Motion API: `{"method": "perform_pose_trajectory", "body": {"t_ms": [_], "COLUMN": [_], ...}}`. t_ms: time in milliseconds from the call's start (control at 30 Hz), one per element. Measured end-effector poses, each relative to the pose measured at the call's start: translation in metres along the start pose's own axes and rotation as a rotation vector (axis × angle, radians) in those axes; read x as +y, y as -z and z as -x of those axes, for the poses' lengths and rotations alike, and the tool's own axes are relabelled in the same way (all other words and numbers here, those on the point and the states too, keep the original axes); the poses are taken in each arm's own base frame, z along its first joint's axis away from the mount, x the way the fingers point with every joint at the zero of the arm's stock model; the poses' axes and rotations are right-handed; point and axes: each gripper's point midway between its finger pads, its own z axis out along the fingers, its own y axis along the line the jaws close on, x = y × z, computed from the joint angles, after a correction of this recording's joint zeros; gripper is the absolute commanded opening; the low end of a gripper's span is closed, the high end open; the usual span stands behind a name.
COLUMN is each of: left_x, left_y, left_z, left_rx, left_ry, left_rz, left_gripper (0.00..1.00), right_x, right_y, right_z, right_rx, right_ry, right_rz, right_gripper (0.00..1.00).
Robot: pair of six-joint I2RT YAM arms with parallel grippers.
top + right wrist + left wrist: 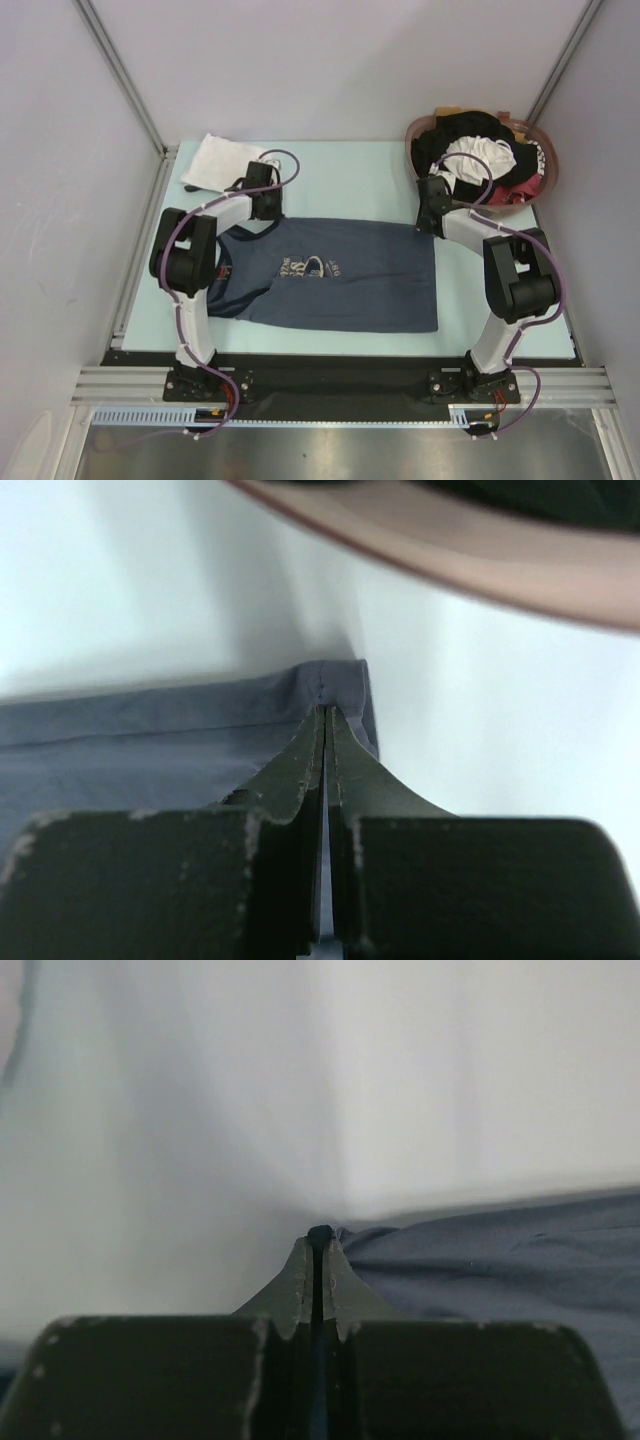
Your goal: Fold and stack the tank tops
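A slate grey-blue tank top (350, 285) lies spread flat across the middle of the table, a small print on its chest and its straps pointing left. My left gripper (267, 207) is at its far underarm corner. In the left wrist view that gripper (320, 1245) is shut with dark cloth edge pinched between the tips, the blue cloth (500, 1260) stretching off to the right. My right gripper (429, 222) sits at the far right hem corner; up close it (326, 722) is shut on the stitched hem (330, 680). A white tank top (218, 160) lies folded at the back left.
A brown basket (411, 140) heaped with black, white and red clothes stands at the back right, its rim (480, 560) just beyond the right gripper. The pale green mat (350, 175) borders white enclosure walls on three sides.
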Motion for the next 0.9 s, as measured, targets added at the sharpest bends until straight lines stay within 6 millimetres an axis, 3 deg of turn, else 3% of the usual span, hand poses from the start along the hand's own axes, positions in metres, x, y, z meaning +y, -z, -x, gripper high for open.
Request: {"method": "perform_pose_trajectory", "body": {"t_ms": [367, 633, 900], "left_x": [-0.001, -0.003, -0.008], "left_y": [0.035, 0.057, 0.081], "left_z": [0.014, 0.008, 0.010], "left_rx": [-0.128, -0.200, -0.280], "left_ry": [0.024, 0.032, 0.048], "left_rz": [-0.039, -0.065, -0.097], "left_gripper": [0.00, 0.00, 0.00], "right_x": [-0.009, -0.013, -0.018], "right_y": [0.011, 0.023, 0.034], "right_z": [-0.014, -0.001, -0.002], "right_rx": [0.010, -0.034, -0.045], "right_ry": [-0.028, -0.074, -0.115], "right_rz": [0.009, 0.032, 0.060], "right_gripper": [0.00, 0.00, 0.00]}}
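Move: Both hands already pinch the far edge of the dark-blue tank top, and its near edge lies about 26 cm back from the left hand and 25 cm back from the right, straight behind each and 1 to 3 cm lower. The lettering is roughly 13 cm back and 8 cm right of the left hand; the folded white tank top is about 16 cm ahead and 15 cm left of it. The clothes basket's middle stands some 14 cm ahead and 15 cm right of the right hand. Keeping both grippers shut on the far edge of the blue tank top, the left hand raises its end about 7 cm while easing some 4 cm back towards the near edge, its wrist tipping so the fingers swing up and forward by about 15 degrees. The right hand first drags its hem corner some 2 cm back, almost level, away from the basket, then lifts it a couple of centimetres as well, edging slightly right with hardly any tilt. ##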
